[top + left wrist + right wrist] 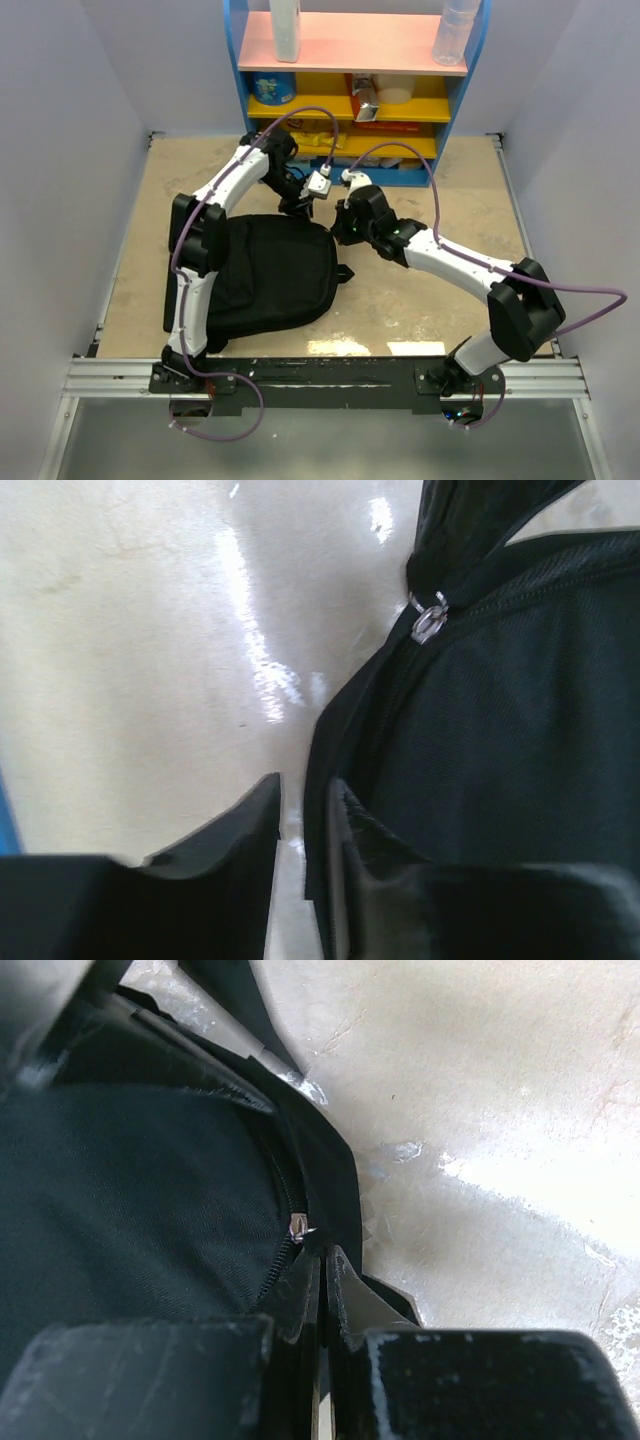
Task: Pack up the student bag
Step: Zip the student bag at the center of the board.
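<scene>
The student bag (pixel 270 275), a black backpack, lies flat on the tan table left of centre. My left gripper (pixel 300 207) is at its far top edge. In the left wrist view the bag's (pixel 500 730) fabric rim runs between the narrowly open jaws of the left gripper (pixel 305 790), against the right finger, with a sliver of table showing beside the left finger (pixel 240 830). A metal zipper slider (pixel 430 620) sits further up. My right gripper (pixel 340 228) is at the bag's top right corner. It is almost shut (pixel 325 1255), its tips pinched right under a zipper slider (pixel 298 1225) on the bag (pixel 130 1190).
A blue, pink and yellow shelf (pixel 355 90) with bottles and small items stands at the back wall. White walls close in both sides. A metal rail (pixel 320 375) runs along the near edge. A bag strap (pixel 343 272) sticks out to the right.
</scene>
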`<state>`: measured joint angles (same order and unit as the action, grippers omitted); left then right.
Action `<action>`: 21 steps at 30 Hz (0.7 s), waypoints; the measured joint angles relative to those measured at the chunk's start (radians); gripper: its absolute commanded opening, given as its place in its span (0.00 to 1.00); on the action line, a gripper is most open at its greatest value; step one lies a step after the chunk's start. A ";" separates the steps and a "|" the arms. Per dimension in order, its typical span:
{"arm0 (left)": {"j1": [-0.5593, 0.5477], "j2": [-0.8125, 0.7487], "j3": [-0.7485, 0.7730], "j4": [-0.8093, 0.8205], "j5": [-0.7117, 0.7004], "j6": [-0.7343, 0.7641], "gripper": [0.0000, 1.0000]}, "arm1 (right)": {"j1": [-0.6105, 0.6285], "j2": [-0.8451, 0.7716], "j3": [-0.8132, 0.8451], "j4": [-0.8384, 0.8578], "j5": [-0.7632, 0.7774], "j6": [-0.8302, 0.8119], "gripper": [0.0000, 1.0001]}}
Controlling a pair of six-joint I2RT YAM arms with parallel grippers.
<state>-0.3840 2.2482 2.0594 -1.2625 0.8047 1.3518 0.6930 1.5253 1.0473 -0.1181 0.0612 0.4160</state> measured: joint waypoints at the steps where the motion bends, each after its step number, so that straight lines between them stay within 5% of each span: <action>1: -0.004 0.000 0.000 -0.012 0.001 0.003 0.00 | 0.000 -0.003 -0.005 0.003 0.000 0.003 0.00; 12: -0.009 0.010 0.001 -0.013 -0.003 -0.033 0.00 | 0.001 -0.027 -0.045 0.024 0.027 0.018 0.00; 21: 0.050 -0.021 -0.051 0.295 -0.077 -0.254 0.00 | 0.002 -0.070 -0.081 0.028 0.037 0.026 0.00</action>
<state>-0.3336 2.2276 2.0087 -0.9672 0.7280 1.0977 0.6945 1.4551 0.9661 -0.0898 0.0982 0.4416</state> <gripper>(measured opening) 0.012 0.014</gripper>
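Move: The bag's far rim lies right at the left fingertips, about 1 cm below them, with the zip pull some 8 cm to the left hand's right and 5 cm back, near its height. The shelf's front edge is about 10 cm straight ahead of that hand. The right hand is already shut at the pull, which sits about 1 cm ahead and 1 cm left of its tips; the rim spot is roughly 5 cm ahead and 8 cm left of it. The bag's far rim is where the left fingers snap from part open to fully shut, the hand edging back about 1 cm; it then pulls away forward some 7 cm towards the shelf, turning about 15 degrees counter-clockwise, with no cloth in the shut fingers. The right hand keeps its hold by the pull and eases about 1.5 cm to the right and slightly back. ##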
